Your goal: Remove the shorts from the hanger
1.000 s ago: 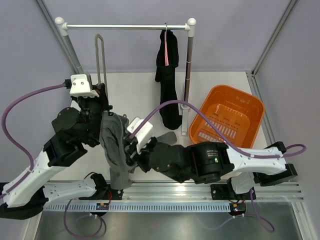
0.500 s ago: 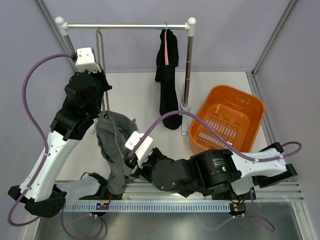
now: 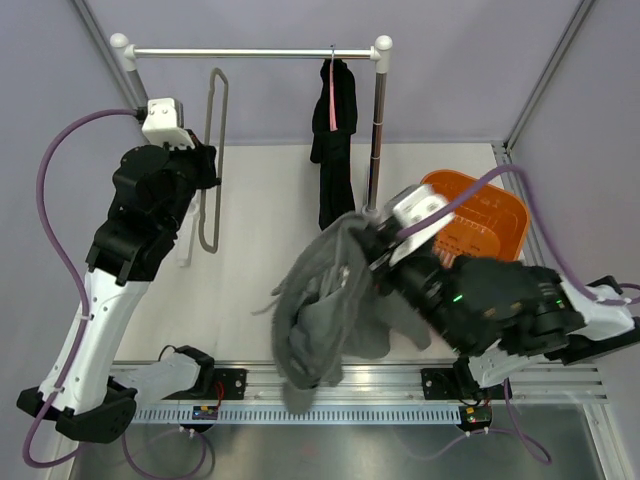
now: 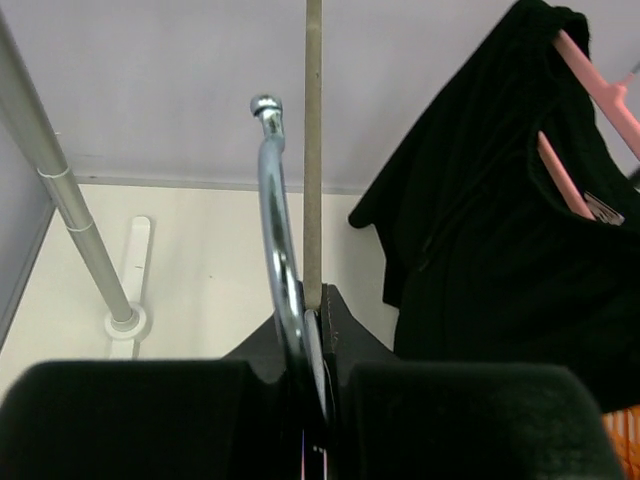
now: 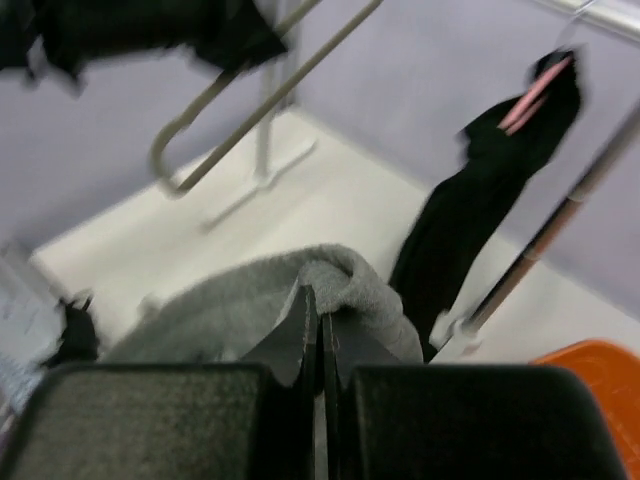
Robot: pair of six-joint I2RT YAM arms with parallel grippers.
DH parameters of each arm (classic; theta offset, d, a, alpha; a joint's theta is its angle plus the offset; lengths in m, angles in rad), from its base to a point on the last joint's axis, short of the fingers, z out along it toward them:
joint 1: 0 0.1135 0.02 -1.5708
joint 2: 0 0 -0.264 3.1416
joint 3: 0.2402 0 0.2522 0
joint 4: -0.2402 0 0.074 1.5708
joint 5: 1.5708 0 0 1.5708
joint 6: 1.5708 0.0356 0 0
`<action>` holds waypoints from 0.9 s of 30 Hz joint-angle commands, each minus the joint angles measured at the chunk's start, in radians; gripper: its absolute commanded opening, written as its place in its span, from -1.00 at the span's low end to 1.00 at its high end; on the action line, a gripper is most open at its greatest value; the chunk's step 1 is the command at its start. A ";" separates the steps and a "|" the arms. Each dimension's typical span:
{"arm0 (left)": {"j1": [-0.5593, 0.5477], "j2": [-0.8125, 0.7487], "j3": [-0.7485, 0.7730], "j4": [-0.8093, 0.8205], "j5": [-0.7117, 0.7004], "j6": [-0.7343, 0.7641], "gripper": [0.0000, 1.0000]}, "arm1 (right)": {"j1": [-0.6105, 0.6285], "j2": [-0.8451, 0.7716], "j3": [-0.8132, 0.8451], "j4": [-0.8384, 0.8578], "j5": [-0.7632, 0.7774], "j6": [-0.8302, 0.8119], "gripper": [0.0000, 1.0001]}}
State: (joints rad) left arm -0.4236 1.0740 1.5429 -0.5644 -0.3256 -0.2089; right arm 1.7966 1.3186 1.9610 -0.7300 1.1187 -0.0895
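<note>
The grey shorts (image 3: 318,310) hang free of the hanger, bunched and dangling over the table's front middle. My right gripper (image 3: 373,245) is shut on their upper fold, and its wrist view shows the grey shorts (image 5: 345,285) pinched between the closed tips of the right gripper (image 5: 320,305). The bare grey hanger (image 3: 211,160) stands upright at the left below the rail. My left gripper (image 3: 203,168) is shut on it. In the left wrist view the hanger's chrome hook (image 4: 277,250) and grey bar (image 4: 313,150) rise from the closed left gripper (image 4: 316,322).
An orange basket (image 3: 492,212) sits at the right, partly behind my right arm. A black garment (image 3: 335,140) on a pink hanger hangs from the rail (image 3: 250,52). The rack's right post (image 3: 378,130) stands just behind the shorts.
The shorts came off the hanger. My right gripper carried them right and up, toward the basket. My left arm moved the bare hanger back toward the rail.
</note>
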 commanded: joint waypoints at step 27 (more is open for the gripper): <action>0.002 -0.194 -0.118 -0.120 0.211 0.023 -1.00 | -0.823 -0.220 -0.132 0.495 -0.144 -0.379 -1.00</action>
State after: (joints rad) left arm -0.4236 0.8906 1.4300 -0.7029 -0.1497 -0.2062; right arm 1.0893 1.0676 1.8572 0.0673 1.1076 -0.7414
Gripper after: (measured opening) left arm 0.049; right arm 0.020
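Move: The orange basket, where the grey shorts pinched in the right hand are headed, stands about 24 cm ahead of that hand, some 31 cm to its right and 45 cm below. The black shorts hang on the rack some 36 cm ahead and 4 cm left, about 15 cm lower; the rack's right post is about 35 cm ahead and 12 cm right, its middle some 20 cm down. From the left hand, still gripping the empty hanger, the basket is roughly 57 cm right, 2 cm ahead and 37 cm below. The grey shorts are swung in the right hand's still-shut fingers about 25 cm to the right towards the basket, rising some 16 cm on the way, easing forward, then starting to sink, while the wrist turns clockwise from pointing ahead-left to roughly straight ahead. The left hand keeps hold of the hanger, drawing it back and slightly down. ##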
